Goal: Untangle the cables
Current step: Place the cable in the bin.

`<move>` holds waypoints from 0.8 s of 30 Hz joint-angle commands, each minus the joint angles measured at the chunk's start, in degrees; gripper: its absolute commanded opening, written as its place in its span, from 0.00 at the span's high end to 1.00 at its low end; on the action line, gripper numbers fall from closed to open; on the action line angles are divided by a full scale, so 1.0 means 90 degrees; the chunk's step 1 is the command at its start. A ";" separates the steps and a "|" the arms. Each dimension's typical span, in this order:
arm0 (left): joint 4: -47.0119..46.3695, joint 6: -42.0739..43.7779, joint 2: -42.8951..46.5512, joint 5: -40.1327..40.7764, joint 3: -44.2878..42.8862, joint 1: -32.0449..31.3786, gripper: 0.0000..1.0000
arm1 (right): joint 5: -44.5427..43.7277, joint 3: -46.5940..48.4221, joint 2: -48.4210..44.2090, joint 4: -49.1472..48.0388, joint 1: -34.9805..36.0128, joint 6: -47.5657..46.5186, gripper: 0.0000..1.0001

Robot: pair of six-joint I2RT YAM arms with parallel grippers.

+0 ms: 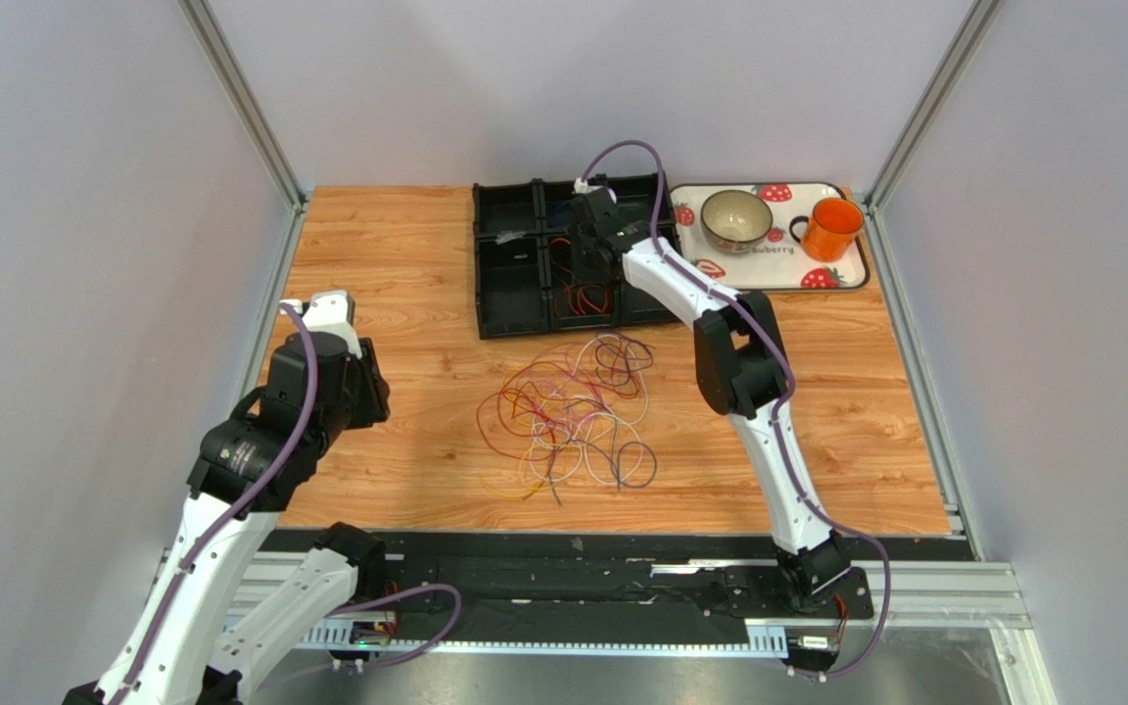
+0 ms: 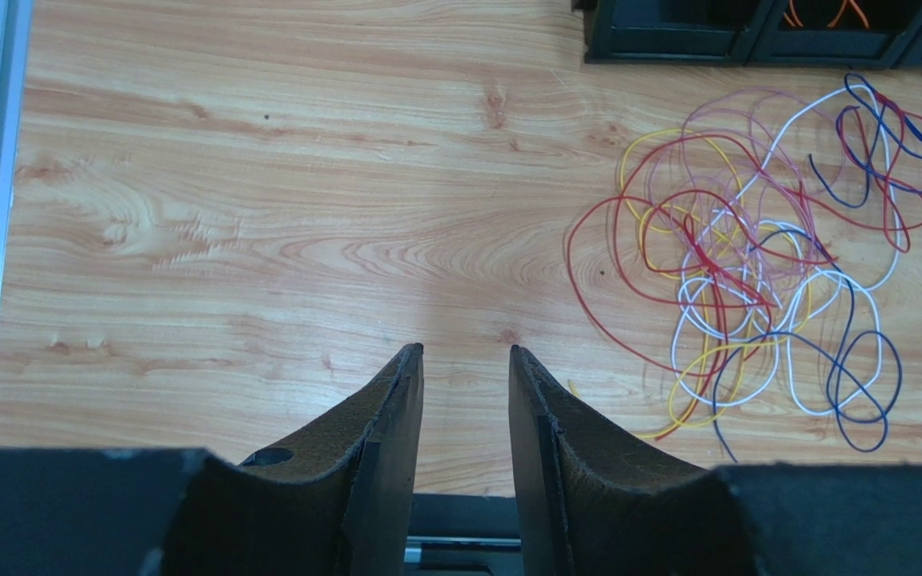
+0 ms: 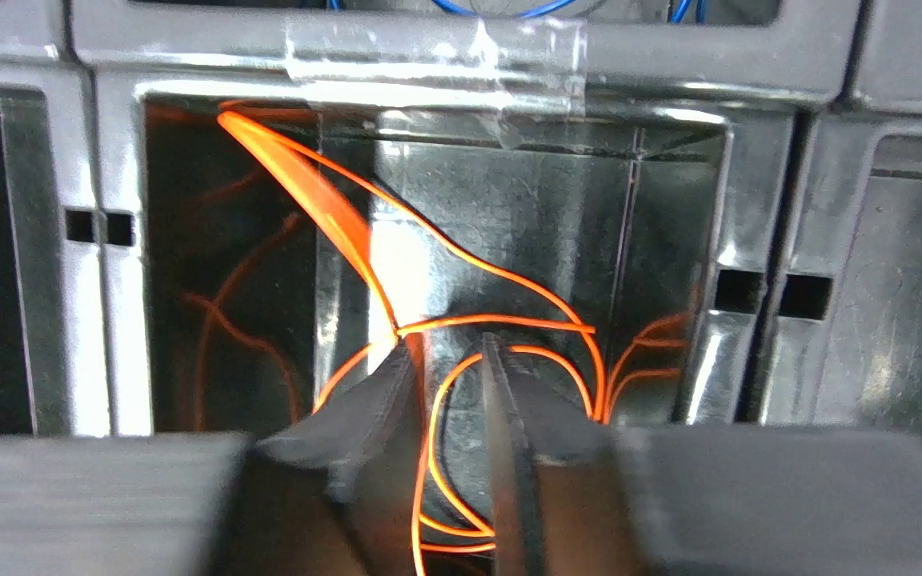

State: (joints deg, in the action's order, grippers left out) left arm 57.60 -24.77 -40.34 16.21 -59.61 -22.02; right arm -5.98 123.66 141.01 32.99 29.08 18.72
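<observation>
The cables (image 1: 577,411) lie in a loose tangle of red, yellow, blue, purple and white loops on the wooden table, also seen at the right of the left wrist view (image 2: 754,276). My left gripper (image 1: 332,312) (image 2: 466,351) hangs open over bare wood to the left of the tangle, holding nothing. My right gripper (image 1: 585,265) (image 3: 448,342) reaches down into a compartment of the black organizer (image 1: 511,279). Its jaws stand slightly apart, and an orange cable (image 3: 490,282) runs loosely between them and coils on the compartment floor.
A strawberry-print tray (image 1: 842,272) at the back right carries a bowl (image 1: 736,218) and an orange mug (image 1: 830,228). The organizer's walls (image 3: 670,72) close in around the right gripper. Metal frame rails border the table on both sides.
</observation>
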 commanded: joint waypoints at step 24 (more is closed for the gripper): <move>-0.0072 0.0009 0.0097 0.0104 0.0022 0.0035 0.59 | 0.0303 0.0587 -0.1800 0.0729 0.0011 -0.0029 0.39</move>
State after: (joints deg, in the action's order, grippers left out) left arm 57.63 -24.77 -39.90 16.62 -59.61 -22.02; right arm -3.84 126.08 131.72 39.46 29.06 18.61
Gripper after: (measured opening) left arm 0.411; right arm 0.605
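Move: The orange cable lies in the near middle compartment of the bin, loosely looped round the right fingertips: its middle is about 2 cm back, 1 cm right and 2 cm below the hand. The blue cable is in the compartment beyond, some 11 cm straight ahead; the tangle lies roughly 20 cm back and 1 cm left, 5 cm lower. From the left hand the orange cable is about 31 cm ahead, 25 cm right and 22 cm down. The orange cable is left in its compartment as the right fingers, already a quarter open, spread to a little over half and come free of it. The right hand rises about 9 cm out of the bin, slowly at first and then faster, easing back barely 1.5 cm late on, with only a few degrees of tilt. ##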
